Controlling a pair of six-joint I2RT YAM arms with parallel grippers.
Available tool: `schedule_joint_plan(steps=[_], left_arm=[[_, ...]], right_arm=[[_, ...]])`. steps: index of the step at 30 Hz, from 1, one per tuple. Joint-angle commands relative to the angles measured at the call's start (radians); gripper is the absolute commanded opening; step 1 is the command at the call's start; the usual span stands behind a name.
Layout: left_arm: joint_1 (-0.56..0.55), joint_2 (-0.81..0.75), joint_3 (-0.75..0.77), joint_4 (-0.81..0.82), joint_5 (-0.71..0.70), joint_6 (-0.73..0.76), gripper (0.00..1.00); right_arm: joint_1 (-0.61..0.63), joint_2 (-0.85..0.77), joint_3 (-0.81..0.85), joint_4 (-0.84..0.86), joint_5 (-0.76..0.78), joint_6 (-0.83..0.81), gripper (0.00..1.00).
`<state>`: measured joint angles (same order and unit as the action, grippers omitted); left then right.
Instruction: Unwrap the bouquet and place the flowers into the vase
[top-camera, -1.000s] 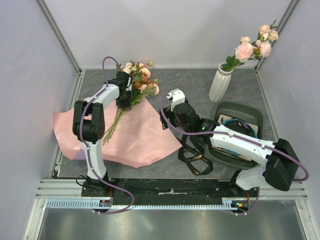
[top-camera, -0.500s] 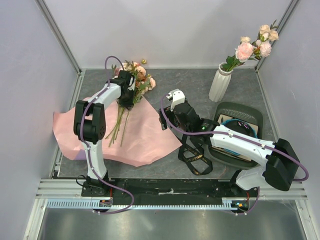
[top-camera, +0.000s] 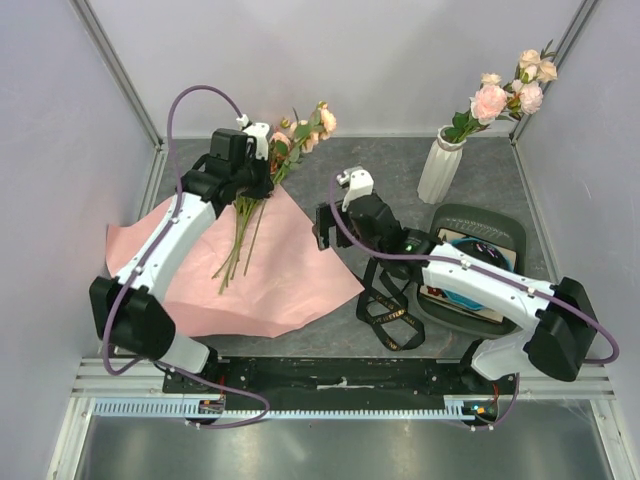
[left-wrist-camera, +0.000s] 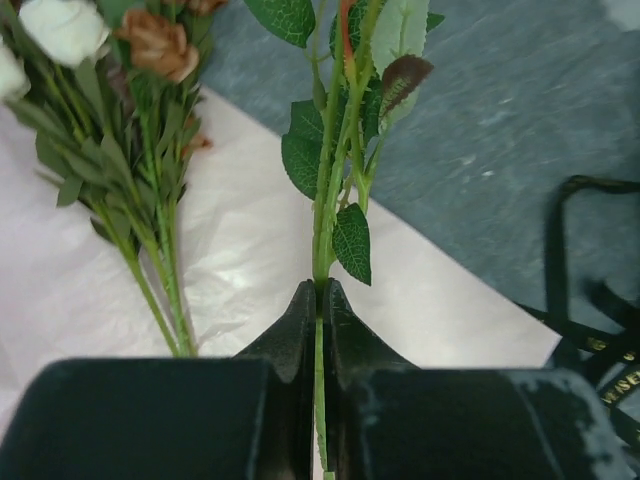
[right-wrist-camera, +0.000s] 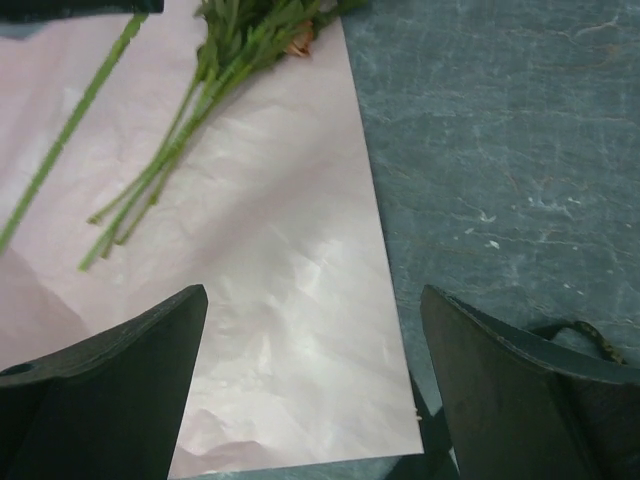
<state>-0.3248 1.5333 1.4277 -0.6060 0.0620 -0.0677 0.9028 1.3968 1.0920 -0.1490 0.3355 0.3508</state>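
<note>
The bouquet is unwrapped: its pink paper (top-camera: 280, 275) lies flat on the table, with a loose bunch of flowers (top-camera: 240, 235) on it. My left gripper (top-camera: 262, 168) is shut on one leafy green stem (left-wrist-camera: 325, 215), and that stem's roses (top-camera: 318, 118) point to the back right. In the left wrist view my left gripper (left-wrist-camera: 322, 292) pinches the stem while the other flowers (left-wrist-camera: 150, 190) lie on the paper (left-wrist-camera: 250, 250). The white ribbed vase (top-camera: 440, 165) stands at the back right and holds pink roses (top-camera: 510, 90). My right gripper (top-camera: 335, 218) hangs open over the paper's right edge (right-wrist-camera: 300, 300).
A black ribbon (top-camera: 392, 312) lies loose on the grey table in front of the right arm. A dark green tray (top-camera: 478, 222) with a blue dish sits at the right, partly under the right arm. Walls close in the left, back and right.
My left gripper has shut on one stem and risen with it off the bunch, swinging its roses up and to the right. The right arm has hardly moved.
</note>
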Motion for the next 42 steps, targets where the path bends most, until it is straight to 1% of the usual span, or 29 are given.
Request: schedule_joint_plan(steps=[1,2,3,5,6,7,11,13,15,17,20,22,23,25,26,28,29,30,32,33,34,35,36,37,38,39,40,42], left_arm=[[-0.006,-0.096,-0.058,0.138,0.195,0.017,0.02],[-0.011,-0.098,-0.056,0.141,0.214,0.013,0.02],[-0.016,-0.101,-0.052,0.143,0.226,0.008,0.02],[-0.020,-0.105,-0.050,0.149,0.274,-0.012,0.02],[-0.023,-0.114,-0.055,0.159,0.292,-0.021,0.02],[-0.023,-0.117,-0.059,0.169,0.332,-0.033,0.02],[-0.033,-0.139,-0.070,0.196,0.390,-0.058,0.02],[-0.039,-0.145,-0.070,0.204,0.420,-0.066,0.02],[-0.045,-0.153,-0.072,0.209,0.432,-0.070,0.02],[-0.043,-0.160,-0.073,0.212,0.441,-0.073,0.02],[-0.043,-0.165,-0.078,0.224,0.458,-0.084,0.02],[-0.046,-0.164,-0.078,0.227,0.478,-0.089,0.02],[-0.049,-0.163,-0.078,0.229,0.483,-0.090,0.02],[-0.049,-0.162,-0.076,0.229,0.490,-0.092,0.02],[-0.049,-0.162,-0.076,0.229,0.492,-0.093,0.02],[-0.049,-0.160,-0.073,0.223,0.504,-0.093,0.02],[-0.049,-0.157,-0.064,0.218,0.509,-0.095,0.02],[-0.049,-0.153,-0.059,0.213,0.521,-0.095,0.02],[-0.048,-0.148,-0.037,0.187,0.522,-0.096,0.09],[-0.048,-0.148,-0.033,0.181,0.512,-0.096,0.17],[-0.046,-0.151,-0.032,0.177,0.498,-0.098,0.36],[-0.045,-0.157,-0.036,0.178,0.481,-0.101,0.43],[-0.043,-0.162,-0.041,0.183,0.451,-0.104,0.48],[-0.043,-0.171,-0.042,0.184,0.440,-0.109,0.54],[-0.039,-0.174,-0.049,0.190,0.427,-0.110,0.56],[-0.040,-0.179,-0.052,0.195,0.415,-0.113,0.57],[-0.037,-0.185,-0.056,0.198,0.406,-0.116,0.59],[-0.033,-0.187,-0.059,0.203,0.391,-0.126,0.60]], right_arm=[[-0.093,-0.021,0.077,0.066,-0.142,0.209,0.95],[-0.154,-0.024,0.074,0.080,-0.176,0.264,0.96],[-0.188,-0.028,0.069,0.130,-0.256,0.378,0.96],[-0.241,-0.027,0.043,0.227,-0.332,0.436,0.96],[-0.245,-0.022,0.043,0.279,-0.355,0.459,0.96],[-0.243,-0.018,0.054,0.293,-0.358,0.465,0.96],[-0.245,0.048,0.097,0.333,-0.383,0.519,0.96],[-0.245,0.068,0.101,0.388,-0.400,0.557,0.95],[-0.242,0.102,0.100,0.442,-0.406,0.577,0.92],[-0.242,0.140,0.108,0.445,-0.406,0.612,0.89],[-0.240,0.185,0.109,0.494,-0.437,0.651,0.81],[-0.240,0.202,0.117,0.506,-0.429,0.652,0.76],[-0.240,0.212,0.120,0.503,-0.412,0.651,0.68],[-0.239,0.217,0.129,0.505,-0.408,0.642,0.54],[-0.239,0.218,0.134,0.508,-0.406,0.616,0.44],[-0.242,0.219,0.157,0.499,-0.403,0.587,0.32],[-0.242,0.215,0.167,0.473,-0.397,0.565,0.19],[-0.243,0.212,0.193,0.457,-0.380,0.518,0.11],[-0.248,0.199,0.222,0.415,-0.371,0.453,0.00],[-0.249,0.192,0.258,0.396,-0.348,0.377,0.00],[-0.252,0.176,0.273,0.378,-0.342,0.331,0.00],[-0.254,0.163,0.290,0.332,-0.311,0.280,0.00],[-0.254,0.153,0.327,0.304,-0.281,0.148,0.00],[-0.254,0.134,0.348,0.274,-0.206,0.082,0.00],[-0.254,0.127,0.373,0.208,-0.146,0.007,0.00],[-0.254,0.117,0.417,0.181,-0.086,-0.056,0.00],[-0.255,0.102,0.433,0.163,0.048,-0.187,0.00],[-0.258,0.087,0.466,0.167,0.166,-0.306,0.00]])
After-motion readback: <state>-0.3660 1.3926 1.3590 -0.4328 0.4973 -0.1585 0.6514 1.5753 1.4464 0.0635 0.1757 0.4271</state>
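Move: The flower's stem, held in the left fingers, lies roughly 11 cm ahead of the right hand and 13 cm to its left, near its height. The remaining flowers lie 11 cm ahead, 18 left and 18 below; the vase stands 14 ahead, 26 right and 9 below. From the left hand, the open right fingers are about 11 cm back and 13 right, and the remaining flowers 5 left and 18 below. Left brings the flower about 8 cm right and up; right reaches up and forward, pinches stem; left opens. ##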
